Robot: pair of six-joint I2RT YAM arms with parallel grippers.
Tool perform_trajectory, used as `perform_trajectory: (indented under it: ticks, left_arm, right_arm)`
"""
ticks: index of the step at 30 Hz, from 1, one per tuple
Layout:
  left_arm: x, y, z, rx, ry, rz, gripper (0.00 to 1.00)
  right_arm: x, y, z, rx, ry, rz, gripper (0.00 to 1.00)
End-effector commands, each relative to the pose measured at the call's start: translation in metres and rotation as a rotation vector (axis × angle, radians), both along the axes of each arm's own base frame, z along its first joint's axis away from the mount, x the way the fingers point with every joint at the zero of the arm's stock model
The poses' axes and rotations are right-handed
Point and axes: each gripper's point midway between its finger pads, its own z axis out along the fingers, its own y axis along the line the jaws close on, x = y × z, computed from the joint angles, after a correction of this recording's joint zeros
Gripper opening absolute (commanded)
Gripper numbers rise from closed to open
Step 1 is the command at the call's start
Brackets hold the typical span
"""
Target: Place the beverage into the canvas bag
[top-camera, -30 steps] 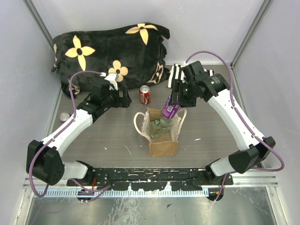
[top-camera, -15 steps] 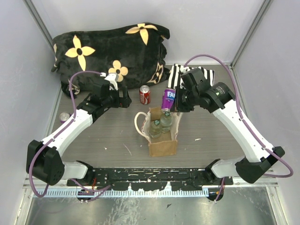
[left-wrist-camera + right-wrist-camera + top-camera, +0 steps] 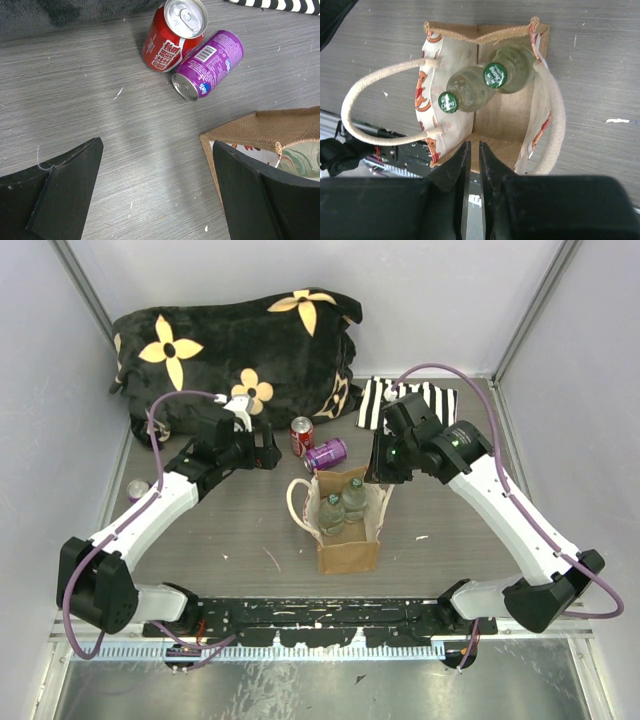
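Observation:
The beverage, a purple can (image 3: 326, 454) (image 3: 207, 65), lies on its side on the table just behind the canvas bag (image 3: 348, 545) (image 3: 280, 131) (image 3: 506, 120), touching an upright red can (image 3: 301, 436) (image 3: 172, 37). Two green-capped bottles (image 3: 342, 504) (image 3: 495, 75) stand inside the bag. My right gripper (image 3: 375, 466) (image 3: 474, 150) hovers over the bag's right side, shut with nothing between its fingers. My left gripper (image 3: 270, 450) (image 3: 157, 200) is open and empty, left of the cans, above bare table beside the bag's back corner.
A black cushion with cream flowers (image 3: 240, 340) fills the back left. A black-and-white striped cloth (image 3: 410, 400) lies at the back right. Another small can (image 3: 137, 490) stands by the left wall. The bag's cream handles (image 3: 375, 110) loop outward.
A second ago the purple can was between my right gripper's jaws above the bag. It now lies on the table behind the bag by the red can, and the jaws have shut. Left arm still.

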Motion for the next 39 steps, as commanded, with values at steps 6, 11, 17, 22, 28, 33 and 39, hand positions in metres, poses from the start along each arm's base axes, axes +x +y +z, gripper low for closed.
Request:
perform_trajectory:
  ticks: [6, 11, 17, 22, 28, 33, 39]
  left_arm:
    - [0.013, -0.005, 0.015, -0.007, -0.037, -0.012, 0.98]
    - [0.034, -0.010, 0.023, 0.025, -0.087, -0.021, 0.98]
    - [0.077, -0.030, 0.034, 0.057, -0.164, -0.069, 0.98]
    - [0.105, -0.053, 0.023, 0.122, -0.098, -0.118, 0.98]
    - [0.107, -0.078, 0.003, 0.223, -0.037, -0.154, 0.98]
    - [0.104, -0.081, -0.024, 0.295, 0.067, -0.133, 0.98]
    - [0.115, -0.071, -0.040, 0.370, 0.101, -0.071, 0.98]
  right_arm:
    - [0.064, -0.009, 0.040, -0.105, -0.242, -0.103, 0.63]
    - [0.100, 0.008, 0.045, -0.139, -0.273, -0.080, 0.80]
    - [0.115, 0.011, 0.039, -0.129, -0.272, -0.108, 0.87]
    - [0.105, 0.003, 0.027, -0.133, -0.238, -0.131, 0.92]
    - [0.099, -0.021, 0.024, -0.116, -0.204, -0.200, 0.95]
    - [0.091, -0.036, 0.027, -0.109, -0.190, -0.234, 0.96]
    - [0.079, -0.046, 0.022, -0.105, -0.176, -0.248, 0.96]
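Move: The red can stands about 12 cm ahead of the open left hand, 9 cm to its right and 12 cm below; the purple can lies 4 cm nearer the base than the red one and 6 cm further right, the canvas bag some 10 cm back and 19 cm right of the hand. From the right hand the purple can is about 18 cm ahead, 9 cm left and 23 cm below, the red can 22 ahead and 15 left, the bag right beneath, 4 cm left. The left hand, fingers staying wide open, reaches forward some 11 cm while swinging 9 cm right towards the red can, rising slightly and then sinking about 5 cm from its highest point, its left side rolling up some 15 degrees so that the red can comes between the fingers in its view, with no touch to be seen. Meanwhile the right hand opens its nearly shut, empty fingers wide as it goes roughly 10 cm forward over the far part of the bag, rising and dipping back, then drifts right about 5 cm, tilting its fingers a little more forward. ##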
